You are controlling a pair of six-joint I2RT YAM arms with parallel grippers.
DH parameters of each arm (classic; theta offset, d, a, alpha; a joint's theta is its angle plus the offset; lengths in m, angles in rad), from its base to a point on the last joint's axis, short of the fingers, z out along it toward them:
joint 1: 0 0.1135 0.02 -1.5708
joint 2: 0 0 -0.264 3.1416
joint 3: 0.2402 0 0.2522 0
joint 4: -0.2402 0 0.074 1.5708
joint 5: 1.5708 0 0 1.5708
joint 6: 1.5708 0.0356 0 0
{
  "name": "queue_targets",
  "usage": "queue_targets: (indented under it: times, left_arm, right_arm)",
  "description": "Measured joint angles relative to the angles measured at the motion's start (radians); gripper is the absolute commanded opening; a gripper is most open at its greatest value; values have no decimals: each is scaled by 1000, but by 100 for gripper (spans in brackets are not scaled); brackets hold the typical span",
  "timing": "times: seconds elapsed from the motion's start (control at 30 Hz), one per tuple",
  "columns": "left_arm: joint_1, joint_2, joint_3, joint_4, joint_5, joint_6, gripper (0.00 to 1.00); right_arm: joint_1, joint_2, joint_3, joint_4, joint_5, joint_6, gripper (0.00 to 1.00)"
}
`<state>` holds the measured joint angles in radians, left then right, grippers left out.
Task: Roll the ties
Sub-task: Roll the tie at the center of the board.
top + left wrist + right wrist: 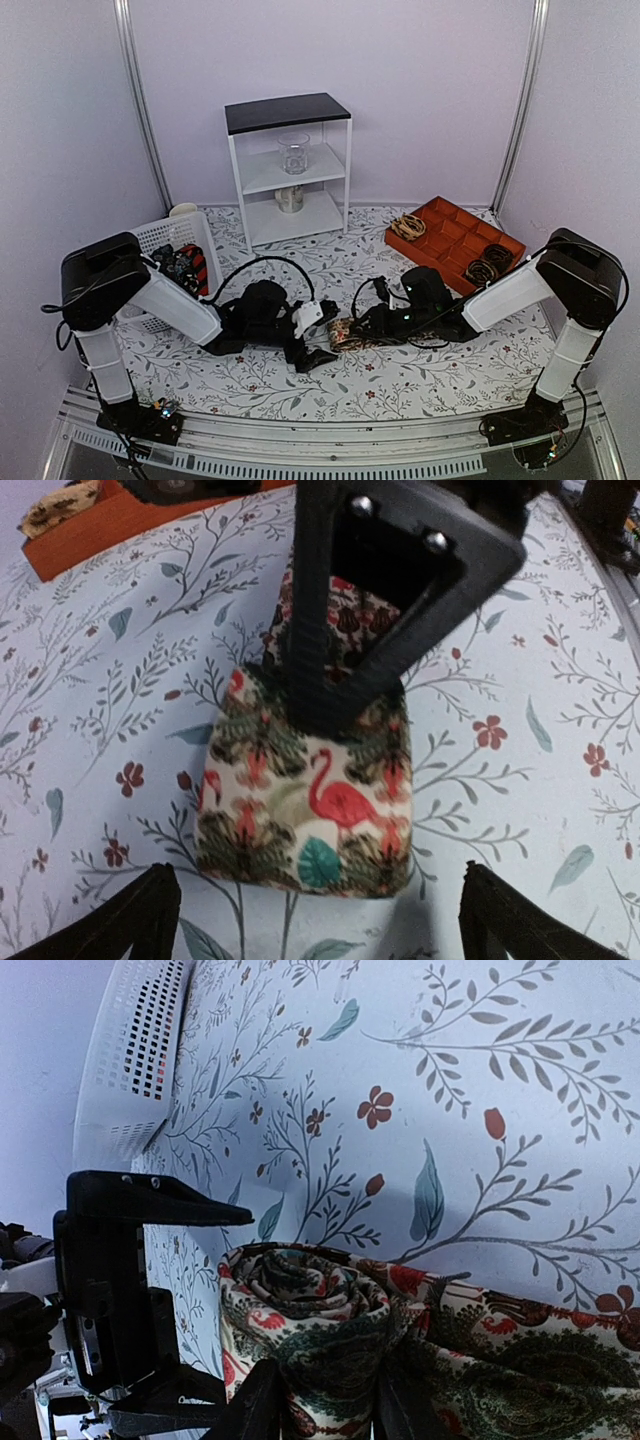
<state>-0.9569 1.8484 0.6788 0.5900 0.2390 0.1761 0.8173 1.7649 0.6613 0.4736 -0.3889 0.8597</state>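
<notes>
A tie (345, 333) with a pale flamingo and leaf print lies wound into a fat roll at the middle of the table. In the right wrist view the roll (310, 1300) shows its spiral end, and my right gripper (325, 1410) is shut on it, one finger on each side. A loose length of the tie (560, 1360) trails off to the right. From the left wrist view the roll (305, 810) sits just ahead of my left gripper (320, 930), which stands wide open and holds nothing. The right gripper's black finger (320, 630) presses on the roll from behind.
A white perforated basket (170, 250) with more fabric stands at the left. An orange compartment tray (455, 240) at the back right holds several rolled ties. A white shelf (290, 170) with a glass jar and a can stands at the back.
</notes>
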Motion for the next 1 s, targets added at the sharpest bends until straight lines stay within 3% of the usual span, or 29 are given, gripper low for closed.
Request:
queue_targets:
  times: [0.17,0.57,0.63,0.7,0.9,1.0]
  left_arm:
    - [31,52,101,1,40,47,98]
    - [56,124,193,-85,222,126,77]
    - [56,145,209,-110,239,139,70]
    - [56,156,218,-133,249,148,53]
    - [58,159,230,-159,254,175,47]
    - [58,159,232,-162,253,183,48]
  right_arm:
    - [0,0,0,0,-4,0,33]
    - [-6,0,0,0,-6,-1,33]
    - [-7,0,0,0,-6,-1,33]
    - [-7,0,0,0,-6,-1,33]
    - [-8,-1,0,-3,-6,0,34]
    - [-11,-11,0,-19,-1,-3,34]
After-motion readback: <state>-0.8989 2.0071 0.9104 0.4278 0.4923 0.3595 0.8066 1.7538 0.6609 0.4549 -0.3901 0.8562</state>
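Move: Just beyond the open left fingertips is the rolled end of the tie, about 4 cm to the left hand's right, 1 cm ahead and 1 cm below. The same roll lies some 3 cm to the left of the right hand, level with it fore and aft and 1 cm lower. The tie's flat tail runs off to the right, its middle about 15 cm right of the left hand, level with it and 3 cm down; the orange tray stands roughly 22 cm ahead and 27 cm right. Reaching right and forward with a slight rise, the left hand brings its wide-open fingers over to the tie roll, then draws back and sinks around it, ending about 3.5 cm farther right. The wrist turns some 15 degrees clockwise as the fingers close to about half and pinch the roll's free left end, while the right hand stays put and keeps its hold on the roll. ##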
